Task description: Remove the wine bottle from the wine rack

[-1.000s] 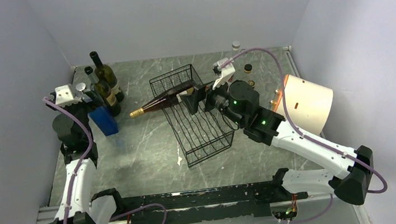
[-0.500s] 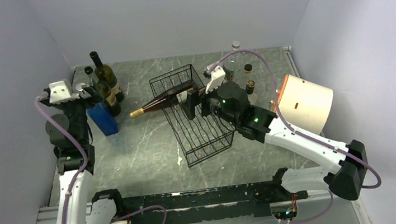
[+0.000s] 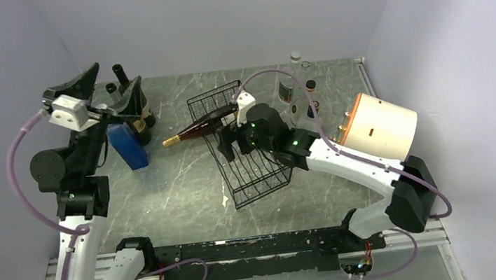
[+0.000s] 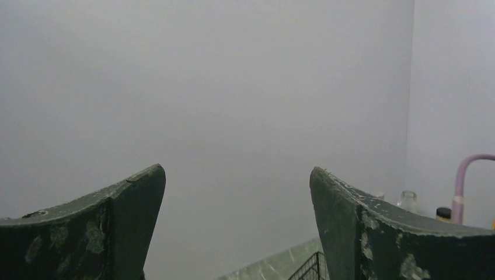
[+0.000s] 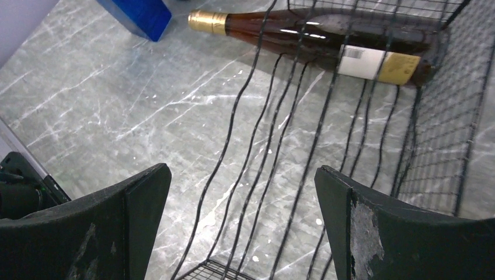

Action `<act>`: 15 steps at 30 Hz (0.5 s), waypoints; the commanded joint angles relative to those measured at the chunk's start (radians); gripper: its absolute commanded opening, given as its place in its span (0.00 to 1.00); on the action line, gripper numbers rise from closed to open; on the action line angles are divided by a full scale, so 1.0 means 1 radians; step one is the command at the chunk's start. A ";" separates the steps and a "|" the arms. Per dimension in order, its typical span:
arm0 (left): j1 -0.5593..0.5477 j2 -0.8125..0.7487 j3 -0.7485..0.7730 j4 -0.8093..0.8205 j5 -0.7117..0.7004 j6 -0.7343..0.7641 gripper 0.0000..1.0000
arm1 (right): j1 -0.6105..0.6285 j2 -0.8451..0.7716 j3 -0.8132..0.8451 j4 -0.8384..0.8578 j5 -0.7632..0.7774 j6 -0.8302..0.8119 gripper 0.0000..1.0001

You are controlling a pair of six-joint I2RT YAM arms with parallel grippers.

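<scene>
The wine bottle (image 3: 202, 125) is dark brown with a gold foil neck. It lies across the far end of the black wire wine rack (image 3: 257, 174), neck poking out to the left. My right gripper (image 3: 233, 146) hovers open over the rack's middle, just nearer than the bottle. In the right wrist view the bottle (image 5: 327, 36) lies ahead of the open right gripper (image 5: 240, 175), with the rack's wavy wires (image 5: 274, 134) below and nothing between the fingers. My left gripper (image 3: 118, 71) is raised high at the back left, open and empty. The left wrist view of it (image 4: 236, 172) faces the grey wall.
A blue box (image 3: 127, 145) and two upright dark bottles (image 3: 133, 100) stand at the back left, under the left gripper. Clear bottles (image 3: 288, 87) stand at the back right. A cream cylinder (image 3: 381, 128) lies on its side by the right wall. Grey walls close in three sides.
The left arm has risen and tilted up from beside the blue box. The right gripper has moved left over the rack, toward the bottle's nearer side.
</scene>
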 commanded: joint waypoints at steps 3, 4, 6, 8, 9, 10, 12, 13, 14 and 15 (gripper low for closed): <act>-0.057 -0.057 -0.160 0.017 -0.178 0.149 0.98 | 0.066 0.116 0.133 -0.029 -0.038 -0.039 1.00; -0.062 -0.072 -0.167 0.006 -0.231 0.165 0.99 | 0.084 0.142 0.151 -0.035 -0.028 -0.062 1.00; -0.068 -0.095 -0.174 -0.003 -0.337 0.188 1.00 | 0.126 0.202 0.204 -0.040 -0.017 -0.142 1.00; -0.068 -0.106 -0.199 0.013 -0.406 0.205 1.00 | 0.182 0.271 0.252 -0.032 0.056 -0.243 1.00; -0.068 -0.110 -0.218 0.026 -0.429 0.215 1.00 | 0.208 0.306 0.276 -0.023 0.111 -0.307 1.00; -0.068 -0.112 -0.229 0.043 -0.446 0.223 1.00 | 0.231 0.344 0.291 0.000 0.151 -0.381 1.00; -0.068 -0.114 -0.233 0.042 -0.478 0.227 1.00 | 0.261 0.412 0.304 0.049 0.173 -0.562 1.00; -0.068 -0.111 -0.235 0.044 -0.492 0.221 1.00 | 0.277 0.453 0.310 0.058 0.157 -0.676 1.00; -0.068 -0.109 -0.237 0.046 -0.496 0.216 0.99 | 0.290 0.482 0.310 0.076 0.169 -0.783 1.00; -0.068 -0.109 -0.236 0.045 -0.491 0.214 0.99 | 0.298 0.507 0.303 0.121 0.193 -0.867 1.00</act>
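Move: The wine bottle lying across the far part of the rack has its middle about 16 cm ahead of my right hand, 8 cm left and 12 cm below; its neck points left. The rack's middle is some 9 cm ahead, 2 cm right and 14 cm down. The blue bottle stands about 34 cm left, 9 cm ahead, middle 6 cm lower. From my left hand, the wine bottle is some 15 cm ahead, 12 cm right and 42 cm below. I sweep my right hand left about 13 cm, out past the rack's left side and closer to the wine bottle's neck end, sinking some 4 cm, mostly late. Its wrist rolls about 35 degrees counter-clockwise seen from behind the hand, fingers wide open and touching nothing. My empty, open left hand drops 7 cm, then drifts left, swinging counter-clockwise. ##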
